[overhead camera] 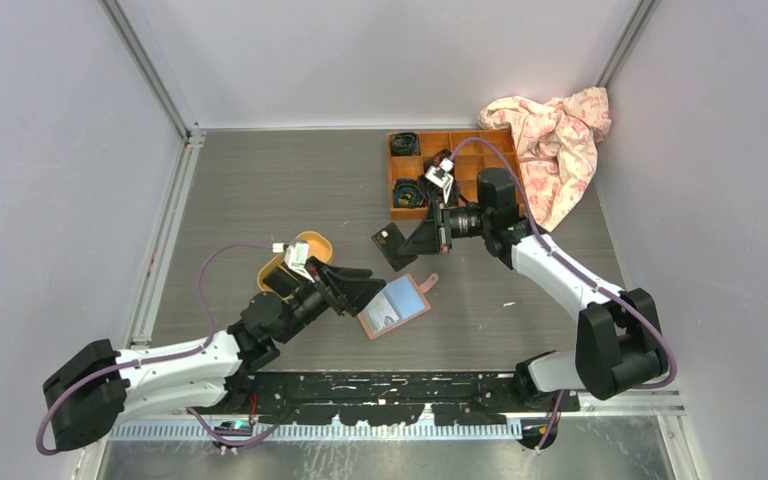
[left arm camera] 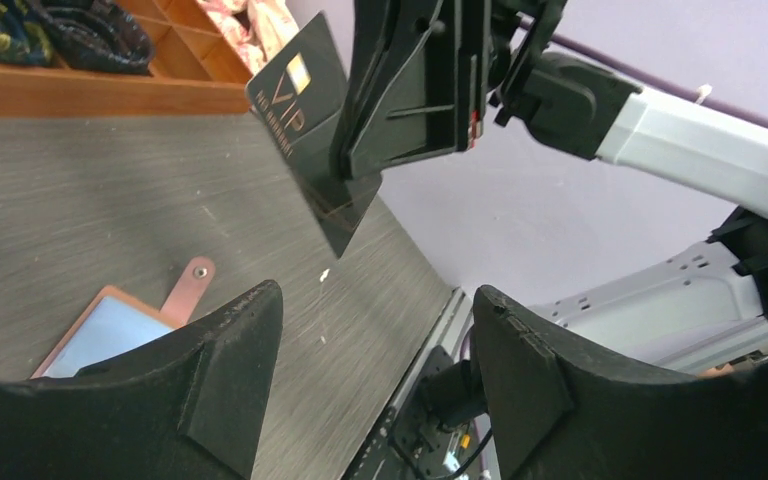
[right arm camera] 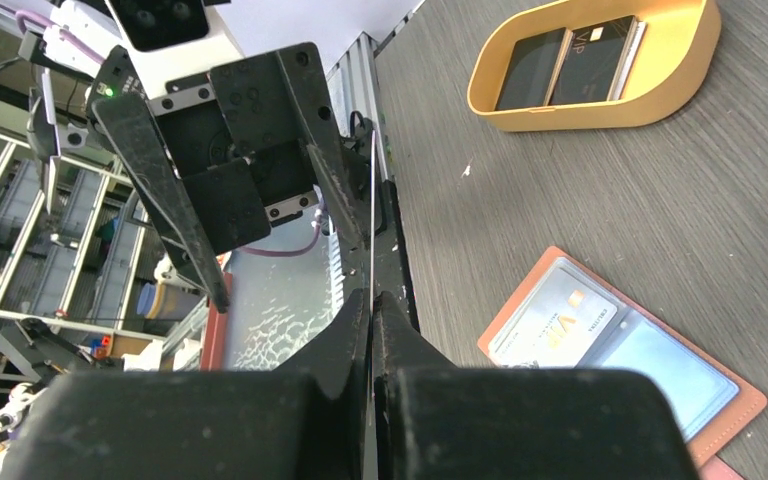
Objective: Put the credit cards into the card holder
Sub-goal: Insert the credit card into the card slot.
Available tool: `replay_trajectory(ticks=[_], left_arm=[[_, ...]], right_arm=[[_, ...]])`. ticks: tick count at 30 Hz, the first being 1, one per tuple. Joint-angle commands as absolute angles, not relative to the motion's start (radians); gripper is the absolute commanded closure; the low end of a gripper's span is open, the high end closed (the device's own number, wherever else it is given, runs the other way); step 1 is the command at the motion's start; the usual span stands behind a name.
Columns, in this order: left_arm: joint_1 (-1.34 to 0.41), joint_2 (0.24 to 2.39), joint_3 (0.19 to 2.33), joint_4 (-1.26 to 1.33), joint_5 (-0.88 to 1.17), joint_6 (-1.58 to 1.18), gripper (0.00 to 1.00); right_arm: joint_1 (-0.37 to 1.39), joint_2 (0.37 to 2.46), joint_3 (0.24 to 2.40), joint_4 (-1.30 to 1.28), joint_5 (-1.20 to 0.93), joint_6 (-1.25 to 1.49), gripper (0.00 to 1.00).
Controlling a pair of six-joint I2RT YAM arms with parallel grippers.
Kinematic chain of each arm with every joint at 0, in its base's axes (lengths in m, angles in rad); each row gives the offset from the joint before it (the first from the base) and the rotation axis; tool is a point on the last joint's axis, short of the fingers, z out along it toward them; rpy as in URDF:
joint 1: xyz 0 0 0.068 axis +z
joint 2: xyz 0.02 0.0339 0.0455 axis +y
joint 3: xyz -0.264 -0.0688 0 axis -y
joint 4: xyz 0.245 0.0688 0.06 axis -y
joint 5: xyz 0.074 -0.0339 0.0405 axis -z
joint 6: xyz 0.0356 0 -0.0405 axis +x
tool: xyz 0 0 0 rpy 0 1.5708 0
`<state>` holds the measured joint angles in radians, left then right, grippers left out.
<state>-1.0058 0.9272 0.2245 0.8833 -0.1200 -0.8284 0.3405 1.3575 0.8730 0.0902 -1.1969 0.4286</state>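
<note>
The card holder (overhead camera: 396,306) lies open on the table, salmon-pink outside with bluish pockets, and one pale VIP card (right arm camera: 556,326) sits in a pocket. My right gripper (overhead camera: 409,240) is shut on a black VIP credit card (left arm camera: 300,110), holding it on edge above the table; in the right wrist view that card (right arm camera: 372,215) shows as a thin line rising from the shut tips (right arm camera: 372,305). My left gripper (overhead camera: 368,291) stands open and empty just left of the card holder (left arm camera: 100,335), facing the held card. Two more black credit cards (right arm camera: 570,65) lie in the yellow tray.
The yellow oval tray (overhead camera: 322,242) sits behind my left wrist. An orange-brown wooden compartment box (overhead camera: 412,205) with dark rolled items stands at the back, a pink patterned cloth (overhead camera: 558,140) to its right. The table's near edge and rail (left arm camera: 430,340) lie beyond my left fingers.
</note>
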Motion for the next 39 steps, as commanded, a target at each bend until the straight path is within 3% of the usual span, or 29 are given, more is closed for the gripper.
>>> replay_trajectory(ticks=[1, 19, 26, 29, 31, 37, 39], left_arm=[[-0.988, 0.934, 0.287, 0.955, -0.125, -0.841, 0.31], [-0.884, 1.165, 0.303, 1.225, 0.052, -0.995, 0.55], [-0.858, 1.166, 0.271, 1.246, 0.059, -0.992, 0.8], [-0.84, 1.159, 0.268, 1.241, 0.09, -0.978, 0.97], [-0.826, 1.156, 0.267, 1.239, 0.125, -0.955, 1.0], [-0.77, 1.095, 0.235, 1.131, 0.286, -0.856, 1.0], [-0.759, 1.051, 0.234, 1.039, 0.361, -0.803, 1.0]], right_arm=[[0.359, 1.368, 0.889, 0.143, -1.235, 0.431, 0.99], [0.417, 1.37, 0.892, 0.14, -1.265, 0.421, 0.99], [0.42, 1.367, 0.894, 0.116, -1.273, 0.395, 0.99], [0.421, 1.373, 0.896, 0.104, -1.277, 0.379, 0.95], [0.425, 1.374, 0.901, 0.067, -1.278, 0.344, 0.88], [0.408, 1.362, 0.993, -0.281, -1.271, 0.024, 0.43], [0.402, 1.341, 1.0, -0.341, -1.272, -0.061, 0.32]])
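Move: The black credit card, held edge-on in the right gripper, lies about 6 cm ahead of the left gripper and 3 cm to its right, about 1 cm above it. From the right gripper, the open left gripper is some 5 cm back and 5 cm left, about level. The card holder lies open roughly 20 cm below the left gripper, 2 cm ahead and 3 cm right; the yellow tray is 12 cm ahead of that gripper, 21 cm left, and as low. Bring the right gripper, still pinching the card, back about 3 cm and slightly left while the left gripper rises briefly, reaches about 3 cm forward and shuts on the card's free part. Once the left fingers have closed, open the right fingers wide and let the card go, sinking about 1 cm; ease the left hand slightly left and down. ##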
